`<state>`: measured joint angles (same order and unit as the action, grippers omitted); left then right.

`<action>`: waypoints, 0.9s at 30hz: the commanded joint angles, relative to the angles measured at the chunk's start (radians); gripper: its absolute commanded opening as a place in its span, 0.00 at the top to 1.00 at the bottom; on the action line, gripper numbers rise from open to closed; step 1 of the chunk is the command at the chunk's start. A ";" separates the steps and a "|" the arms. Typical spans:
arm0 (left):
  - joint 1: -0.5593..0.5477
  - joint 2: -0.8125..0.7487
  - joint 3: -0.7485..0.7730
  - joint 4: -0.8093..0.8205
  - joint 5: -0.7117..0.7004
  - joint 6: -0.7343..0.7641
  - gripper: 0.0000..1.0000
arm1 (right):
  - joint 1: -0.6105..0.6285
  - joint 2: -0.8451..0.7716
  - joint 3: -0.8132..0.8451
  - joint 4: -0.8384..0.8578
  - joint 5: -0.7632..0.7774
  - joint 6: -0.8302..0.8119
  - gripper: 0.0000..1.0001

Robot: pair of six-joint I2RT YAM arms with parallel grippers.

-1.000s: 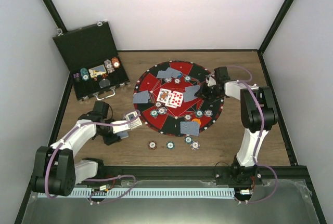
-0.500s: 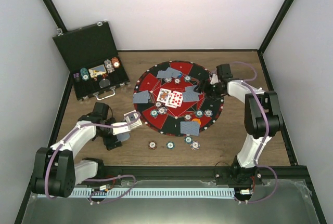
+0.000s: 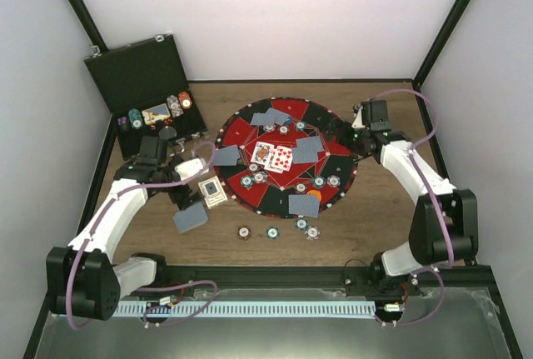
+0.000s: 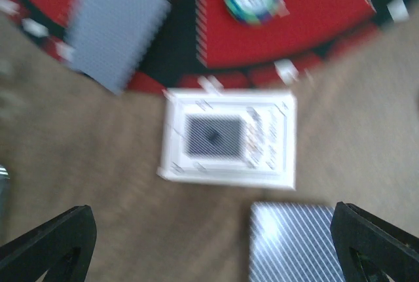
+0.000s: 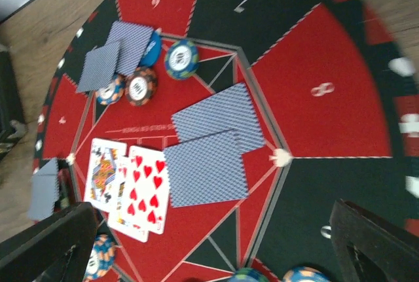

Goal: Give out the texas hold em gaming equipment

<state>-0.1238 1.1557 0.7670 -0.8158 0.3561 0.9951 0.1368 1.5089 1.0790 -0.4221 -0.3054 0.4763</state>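
My left gripper (image 3: 185,180) hangs open over the table left of the mat, with nothing between its fingers (image 4: 52,243). Just ahead of it a white card box (image 4: 229,138) lies flat by the mat's rim, and a face-down deck of cards lies beside it on the wood (image 3: 191,217). My right gripper (image 3: 348,136) is open above the mat's right edge, also empty. In front of it lie two overlapping face-down cards (image 5: 216,144), face-up cards (image 5: 127,187) and poker chips (image 5: 181,58). More chips (image 3: 272,231) sit on the table in front of the mat.
The round red-and-black mat (image 3: 241,130) fills the table's middle and carries more face-down cards and chips. The black hinged case (image 3: 137,76) stands open at the back left with chips in it. Black frame posts and walls close in both sides.
Both grippers opened. The left one let go of the deck of cards, then drew back toward the case. The right one left a card on the mat and pulled back right.
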 commanded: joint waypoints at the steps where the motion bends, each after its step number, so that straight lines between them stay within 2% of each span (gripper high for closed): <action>1: 0.012 -0.049 0.025 0.356 0.071 -0.379 0.00 | -0.009 -0.117 -0.094 0.078 0.278 0.003 0.00; 4: 0.015 -0.076 -0.079 0.698 -0.002 -0.627 0.00 | -0.009 -0.192 -0.222 0.203 0.428 -0.009 0.00; 6: 0.016 -0.073 -0.163 0.910 -0.074 -0.763 0.00 | -0.007 -0.274 -0.361 0.361 0.508 -0.060 0.00; 9: 0.018 -0.016 -0.254 1.162 -0.158 -0.870 0.00 | -0.005 -0.358 -0.551 0.572 0.609 -0.138 0.00; 13: 0.018 0.099 -0.344 1.416 -0.221 -0.889 0.00 | -0.005 -0.440 -0.728 0.745 0.712 -0.150 0.00; 18: 0.017 0.221 -0.408 1.637 -0.275 -0.856 0.00 | -0.006 -0.482 -0.880 1.046 0.749 -0.210 0.00; 22: 0.017 0.246 -0.463 1.778 -0.364 -0.821 0.00 | -0.006 -0.400 -0.929 1.256 0.776 -0.257 0.00; 25: 0.022 0.290 -0.532 1.975 -0.400 -0.825 0.00 | -0.008 -0.292 -0.924 1.403 0.788 -0.312 0.00; 27: 0.023 0.276 -0.524 1.936 -0.411 -0.827 0.00 | -0.008 -0.226 -0.919 1.513 0.766 -0.368 0.00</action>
<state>-0.1085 1.4239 0.2611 0.9241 0.0055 0.1677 0.1352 1.1919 0.1600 0.7738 0.4290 0.2192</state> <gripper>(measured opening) 0.999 0.999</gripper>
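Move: The right hand is already clear of the two face-down cards just laid on the mat: they lie level with it, about 8 cm left and 13 below. The face-up cards are 19 cm left and 1 back, the blue chips 9 cm back and 3 left. The left hand hovers 9 cm above the table, with the case handle 14 cm ahead and 4 left, the card box 2 ahead and 7 right, and the blue-backed card 5 back and 1 right. Touching nothing, both hands stay empty and wide open as they swing off to their resting poses. The right goes about 13 cm right and 7 back, off the mat, dipping and then partly recovering; the left goes some 13 cm forward and 5 left to above the case handle, arching up first. Both wrists tip their fingers up to point more forward, the left turning counter-clockwise, the right clockwise. ##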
